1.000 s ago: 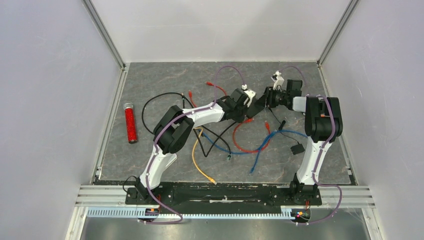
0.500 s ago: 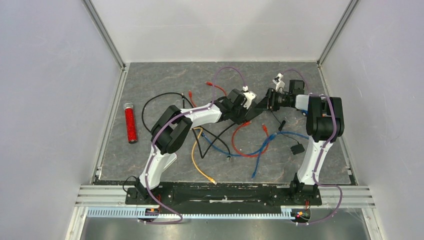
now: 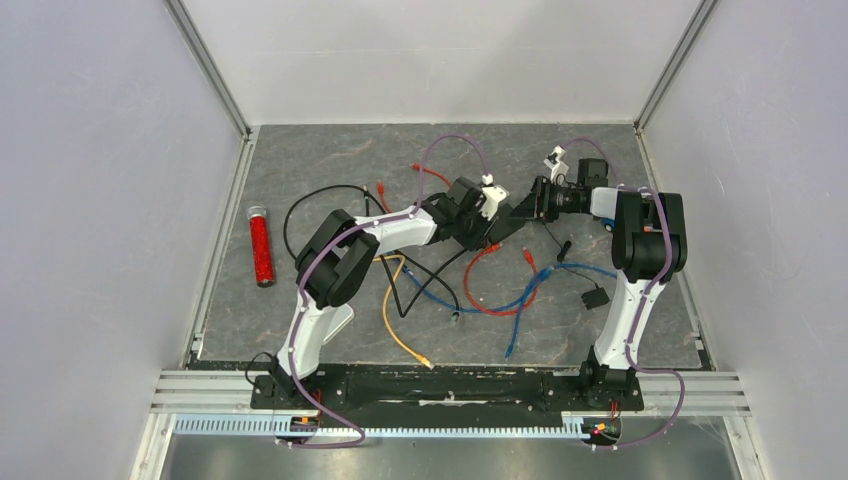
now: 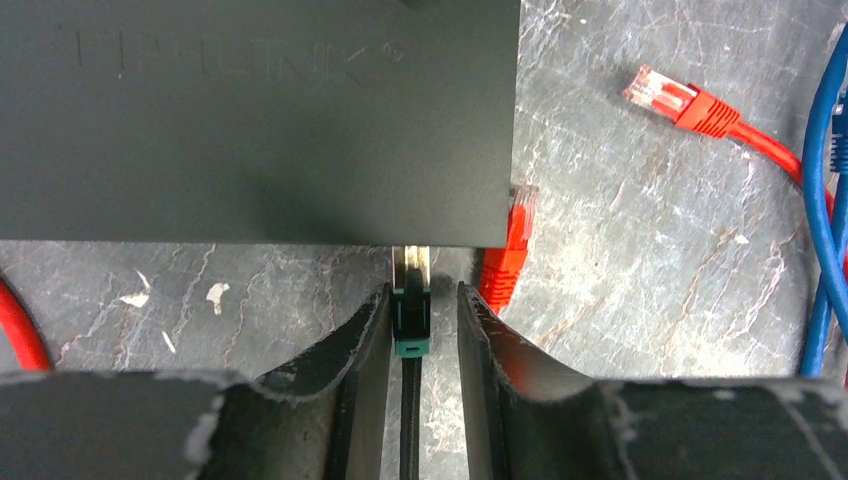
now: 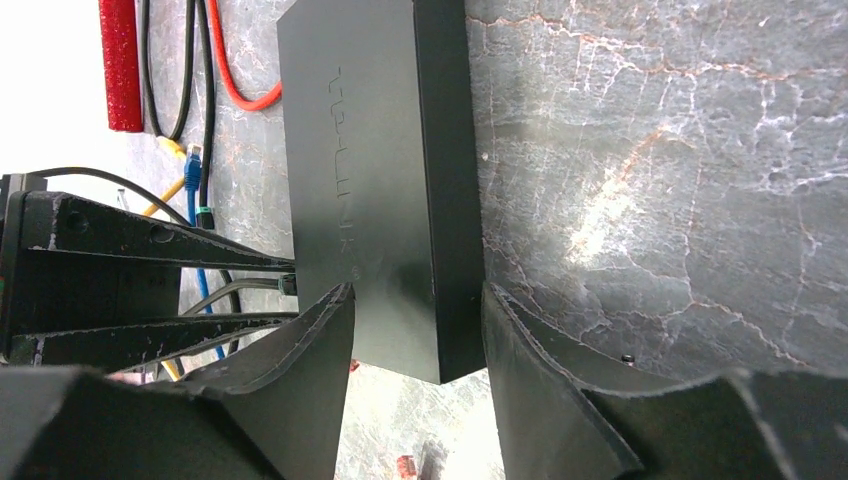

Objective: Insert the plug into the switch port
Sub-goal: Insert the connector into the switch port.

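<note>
The black switch [image 4: 260, 120] fills the top of the left wrist view. It hangs tilted above the table between the two arms [image 3: 515, 212]. The plug [image 4: 411, 320] has a teal boot and a black braided cable. Its clear tip reaches under the switch's near edge, where the port is hidden. My left gripper [image 4: 423, 292] is open around the plug, with a gap showing on the plug's right side. My right gripper [image 5: 416, 292] is part open around the switch [image 5: 380, 150], one finger on its top face and one on its side.
A red plug [image 4: 510, 250] lies right beside the teal one at the switch's edge. Another red plug [image 4: 680, 100] and a blue cable [image 4: 825, 200] are to the right. Loose yellow [image 3: 395, 320], blue and black cables, a red tube [image 3: 261, 245] and a black adapter [image 3: 594, 297] lie on the mat.
My left jaws have opened off the plug and the left wrist has drawn back slightly to the left. The right gripper has shifted the switch a little toward the front.
</note>
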`<state>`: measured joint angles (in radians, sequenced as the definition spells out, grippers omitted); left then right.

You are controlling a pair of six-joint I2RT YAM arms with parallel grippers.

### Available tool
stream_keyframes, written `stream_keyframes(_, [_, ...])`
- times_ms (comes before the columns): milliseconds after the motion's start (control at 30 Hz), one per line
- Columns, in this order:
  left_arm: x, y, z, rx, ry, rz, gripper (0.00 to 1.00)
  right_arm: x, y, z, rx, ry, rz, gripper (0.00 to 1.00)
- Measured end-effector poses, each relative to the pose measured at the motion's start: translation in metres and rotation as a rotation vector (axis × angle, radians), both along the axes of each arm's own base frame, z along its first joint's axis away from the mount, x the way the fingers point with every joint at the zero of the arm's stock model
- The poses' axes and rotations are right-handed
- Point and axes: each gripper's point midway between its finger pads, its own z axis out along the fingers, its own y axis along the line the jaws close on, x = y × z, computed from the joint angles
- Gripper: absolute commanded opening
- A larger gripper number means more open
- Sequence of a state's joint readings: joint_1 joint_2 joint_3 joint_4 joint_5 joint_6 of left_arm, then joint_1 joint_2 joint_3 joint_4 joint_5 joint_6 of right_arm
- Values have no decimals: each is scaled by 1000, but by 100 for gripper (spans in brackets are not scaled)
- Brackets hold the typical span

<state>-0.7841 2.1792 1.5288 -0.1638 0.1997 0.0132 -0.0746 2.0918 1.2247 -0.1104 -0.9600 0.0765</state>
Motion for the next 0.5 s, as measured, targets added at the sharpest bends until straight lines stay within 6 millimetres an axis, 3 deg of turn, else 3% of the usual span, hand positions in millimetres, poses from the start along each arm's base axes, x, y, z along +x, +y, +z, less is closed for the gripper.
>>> stream_keyframes(233, [-3,9,0,-6,16,0,24,0,1,0,0,4,11,52])
stream_keyframes(433, [-4,9,-1,-12,24,-6,4,3,3,0,-4,-5,23,47])
stream_keyframes(500, [-4,9,-1,-14,26,-8,2,3,4,-1,-10,-7,24,45])
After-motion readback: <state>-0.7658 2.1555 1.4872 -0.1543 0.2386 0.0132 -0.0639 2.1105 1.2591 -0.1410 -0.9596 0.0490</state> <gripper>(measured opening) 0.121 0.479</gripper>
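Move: The black cable's plug lies right at the left hand's point, between its open fingers, with its metal tip at the port of the switch. The switch's middle is about 5 cm ahead and 5 cm right of that hand. A red plug on the table is some 2 cm back and 3 cm right, a second one about 5 cm back and 11 cm right, both roughly 2 cm lower. From the right hand, at the switch's other end, the black plug is around 6 cm back and 11 cm left. The black plug, standing loose between the left fingers at the switch port, gets gripped anew: the left hand draws back about 1 cm to the left, away from the switch, then stays there while its fingers close from roughly a third open to nearly shut, pinching the rear of the plug from both sides. The right hand keeps its fingers astride the switch, hardly moving. ##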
